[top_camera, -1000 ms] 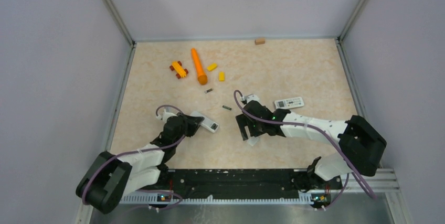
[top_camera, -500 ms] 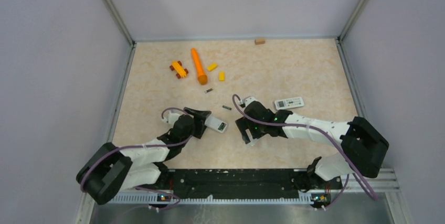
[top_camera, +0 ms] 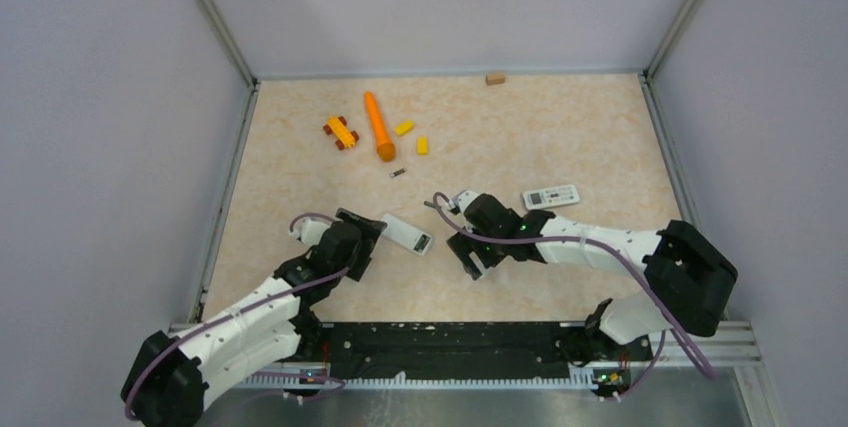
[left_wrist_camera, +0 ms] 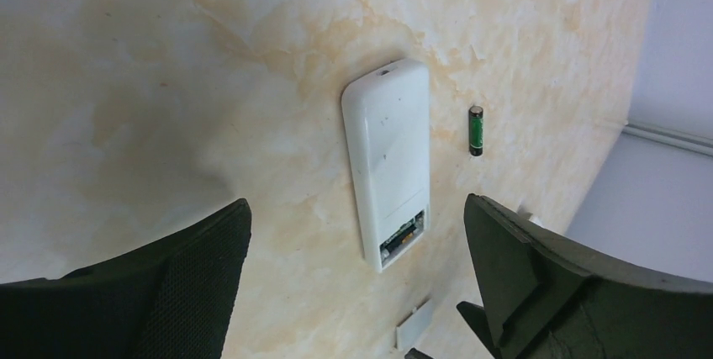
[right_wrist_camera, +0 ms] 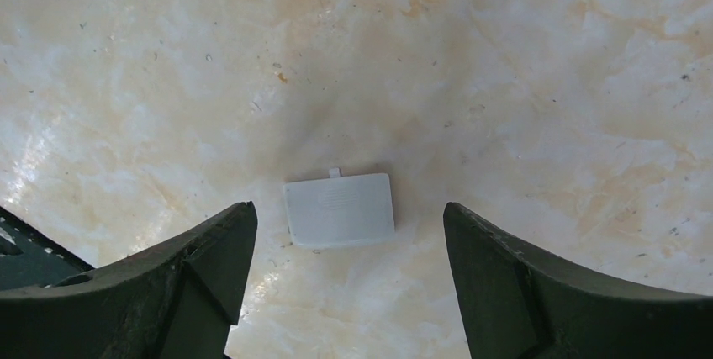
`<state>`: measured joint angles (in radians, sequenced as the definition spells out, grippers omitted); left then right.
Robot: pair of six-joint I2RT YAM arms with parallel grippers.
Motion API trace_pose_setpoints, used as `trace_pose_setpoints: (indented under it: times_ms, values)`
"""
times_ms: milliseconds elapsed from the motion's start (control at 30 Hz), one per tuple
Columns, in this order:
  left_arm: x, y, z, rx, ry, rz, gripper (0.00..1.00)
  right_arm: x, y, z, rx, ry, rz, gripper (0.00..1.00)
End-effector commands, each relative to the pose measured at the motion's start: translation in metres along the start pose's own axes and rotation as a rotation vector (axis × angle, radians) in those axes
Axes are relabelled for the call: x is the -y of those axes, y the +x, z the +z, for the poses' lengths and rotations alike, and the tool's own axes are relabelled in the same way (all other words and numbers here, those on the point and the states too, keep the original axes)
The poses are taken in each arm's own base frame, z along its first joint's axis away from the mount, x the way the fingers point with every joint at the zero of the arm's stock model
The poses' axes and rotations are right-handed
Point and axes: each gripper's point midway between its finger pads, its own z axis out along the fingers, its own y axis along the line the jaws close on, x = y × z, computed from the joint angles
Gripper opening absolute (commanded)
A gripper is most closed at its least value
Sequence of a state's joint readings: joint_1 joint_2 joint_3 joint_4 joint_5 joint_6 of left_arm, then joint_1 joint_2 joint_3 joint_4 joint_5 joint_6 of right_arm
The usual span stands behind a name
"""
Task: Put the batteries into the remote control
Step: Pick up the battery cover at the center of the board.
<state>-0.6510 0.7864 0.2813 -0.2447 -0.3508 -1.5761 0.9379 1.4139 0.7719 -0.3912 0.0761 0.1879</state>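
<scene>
A white remote control (left_wrist_camera: 388, 166) lies back side up on the table, its battery bay open at the near end (top_camera: 408, 234). My left gripper (left_wrist_camera: 356, 202) hangs open just short of the other end, touching nothing. One battery (left_wrist_camera: 476, 130), dark with a silvery tip, lies beside the remote. Another battery (top_camera: 398, 173) rests farther back. The remote's small white cover (right_wrist_camera: 339, 209) lies flat on the table. My right gripper (right_wrist_camera: 349, 208) is open above it (top_camera: 470, 255), a finger on each side and neither touching it.
A second white remote (top_camera: 551, 197) lies face up to the right. At the back left are an orange carrot (top_camera: 379, 127), a yellow toy car (top_camera: 341, 133) and two yellow blocks (top_camera: 404, 128). A tan block (top_camera: 495, 78) sits by the back wall.
My left gripper has opened and let go of the remote, then drawn back left. The remote now lies on the table, farther right than before. The right gripper stayed about where it was.
</scene>
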Motion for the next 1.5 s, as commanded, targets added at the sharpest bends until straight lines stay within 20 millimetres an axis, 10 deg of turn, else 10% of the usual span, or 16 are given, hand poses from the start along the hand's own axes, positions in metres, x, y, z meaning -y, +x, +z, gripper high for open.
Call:
trace_pose_setpoints:
  times_ms: [0,300,633,900,1133,1467]
  values:
    - [0.012,-0.022,-0.013,0.093,0.015,0.113,0.99,-0.003,0.004,0.001,-0.029,-0.034,-0.085,0.82]
    - [0.052,-0.039,-0.026,0.108,0.122,0.228,0.89,-0.016,0.017,0.013,-0.121,-0.06,-0.106,0.73]
    - [0.052,-0.041,-0.014,-0.015,0.164,0.189,0.76,-0.007,0.018,0.019,-0.159,0.034,-0.1,0.57]
    - [0.06,-0.038,-0.017,-0.048,0.192,0.232,0.76,-0.018,0.018,0.012,-0.16,-0.029,-0.12,0.65]
    - [0.067,-0.027,-0.017,-0.114,0.229,0.266,0.7,-0.021,0.023,0.015,-0.194,-0.029,-0.111,0.47]
    - [0.09,0.011,-0.025,-0.336,0.382,0.371,0.66,-0.037,-0.053,-0.006,0.183,-0.099,-0.088,0.43]
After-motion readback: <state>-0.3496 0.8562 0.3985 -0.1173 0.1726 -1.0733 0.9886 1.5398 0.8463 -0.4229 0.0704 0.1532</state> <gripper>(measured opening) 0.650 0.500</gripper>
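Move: The battery cover lies almost under my right hand, about 2 cm back, level left-right and some 2 cm below. From that hand the remote is about 6 cm ahead and 16 cm to the left, and the loose green battery roughly 11 cm ahead and 11 cm to the left. From my left hand the remote's middle lies 2 cm ahead, 8 cm to the right and 4 cm below; the cover is some 24 cm to the right and 6 cm back. I lower my right hand about 2.5 cm onto the cover, easing slightly back, close the fingers until the pads pinch its two opposite edges, then just begin to rise, forward and left. My left hand, empty, climbs some 5 cm with a little forward, drifts left, then swings back right turning clockwise, its fingers partly closing. ##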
